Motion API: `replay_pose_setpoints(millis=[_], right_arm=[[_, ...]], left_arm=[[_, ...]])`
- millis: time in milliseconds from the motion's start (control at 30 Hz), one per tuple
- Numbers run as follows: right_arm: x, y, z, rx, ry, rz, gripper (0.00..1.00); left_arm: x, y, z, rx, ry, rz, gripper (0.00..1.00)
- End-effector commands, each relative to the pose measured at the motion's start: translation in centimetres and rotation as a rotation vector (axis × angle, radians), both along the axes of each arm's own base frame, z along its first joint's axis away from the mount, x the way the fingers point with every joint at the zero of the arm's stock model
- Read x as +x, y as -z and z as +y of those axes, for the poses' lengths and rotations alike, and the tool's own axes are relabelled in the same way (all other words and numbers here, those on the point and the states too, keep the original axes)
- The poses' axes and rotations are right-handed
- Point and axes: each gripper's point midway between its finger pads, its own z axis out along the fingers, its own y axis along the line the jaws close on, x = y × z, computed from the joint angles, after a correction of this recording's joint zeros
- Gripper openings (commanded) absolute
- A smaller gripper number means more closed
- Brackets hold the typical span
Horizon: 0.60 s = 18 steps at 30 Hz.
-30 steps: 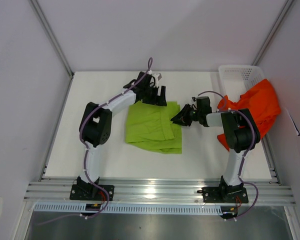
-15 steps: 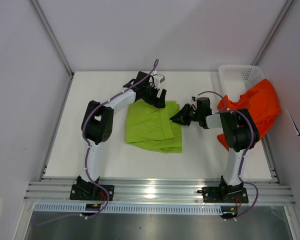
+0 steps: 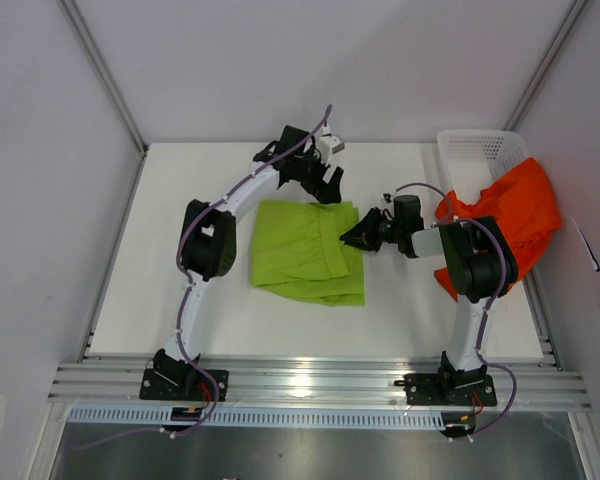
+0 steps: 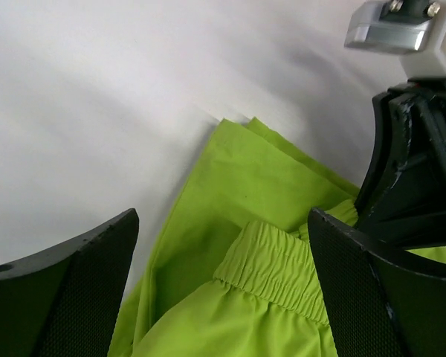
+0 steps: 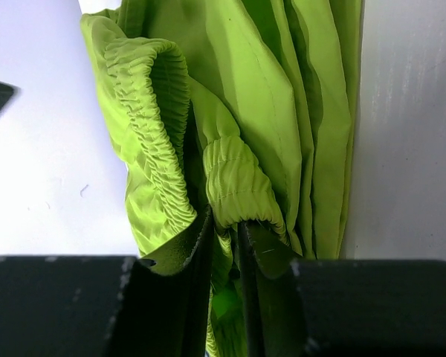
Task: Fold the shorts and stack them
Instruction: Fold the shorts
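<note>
The lime green shorts (image 3: pixel 305 250) lie folded in the middle of the white table, their gathered waistband showing in both wrist views (image 4: pixel 282 260) (image 5: pixel 230 178). My right gripper (image 3: pixel 352 236) is shut on the waistband at the shorts' right edge, cloth pinched between its fingers (image 5: pixel 227 245). My left gripper (image 3: pixel 329 185) hangs open above the shorts' far right corner, its fingers (image 4: pixel 82 282) wide apart and holding nothing. The orange-red shorts (image 3: pixel 510 215) hang over the basket at the right, partly behind the right arm.
A white mesh basket (image 3: pixel 480 152) stands at the table's far right corner under the orange-red shorts. Metal rails run along the near edge (image 3: pixel 310 385). Bare white table (image 3: pixel 210 170) lies left of and behind the green shorts.
My left gripper has stayed open, off the green shorts, and lifted back and to the right. The right gripper has kept its hold and barely moved.
</note>
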Motion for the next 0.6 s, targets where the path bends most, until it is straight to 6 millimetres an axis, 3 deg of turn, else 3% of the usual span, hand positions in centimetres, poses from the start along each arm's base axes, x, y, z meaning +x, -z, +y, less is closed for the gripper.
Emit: replay_pose_setpoints(millis=[0, 300, 400, 433, 567], right_arm=[[0.2, -0.4, 0.3, 0.021, -0.014, -0.034, 0.21], [0.1, -0.8, 0.2, 0.013, -0.016, -0.04, 0.21], [0.1, -1.0, 0.1, 0.012, -0.013, -0.041, 0.21], [0.0, -0.8, 0.1, 0.01, -0.014, -0.038, 0.21], [0.2, -0.7, 0.0, 0.002, -0.004, -0.036, 0.2]], left_arm=[[-2.0, 2.1, -0.2, 0.024, 0.115, 0.082, 0.95], [-5.4, 3.8, 1.2, 0.062, 0.179, 0.206, 0.89], [-6.1, 3.6, 1.7, 0.025, 0.195, 0.234, 0.75], [-6.0, 3.4, 1.8, 0.017, 0.193, 0.235, 0.62], [-6.5, 2.0, 1.7, -0.024, 0.217, 0.23, 0.39]])
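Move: Some 6 cm back, 2 cm to the left and 7 cm below the open left hand is the raised fold of the green shorts' ribbed waistband. The right gripper's tips lie about 10 cm back and 4 cm right of the left hand, the shorts' far-right corner level with it and 6 cm right, the folded bundle's middle 14 cm back and 4 cm left. From the right hand, that fold is roughly 4 cm ahead and 7 cm left, at about its own height. Sinking about 6 cm while drawing back nearly as far and edging slightly left, the left hand comes down on the waistband fold, its wrist turning some 20 degrees so the fingers point more squarely rightward. Only near the bottom do the wide-open fingers close to under half, pinching the ribbed fold. The right gripper stays put, keeping its hold on the waistband beside it. ##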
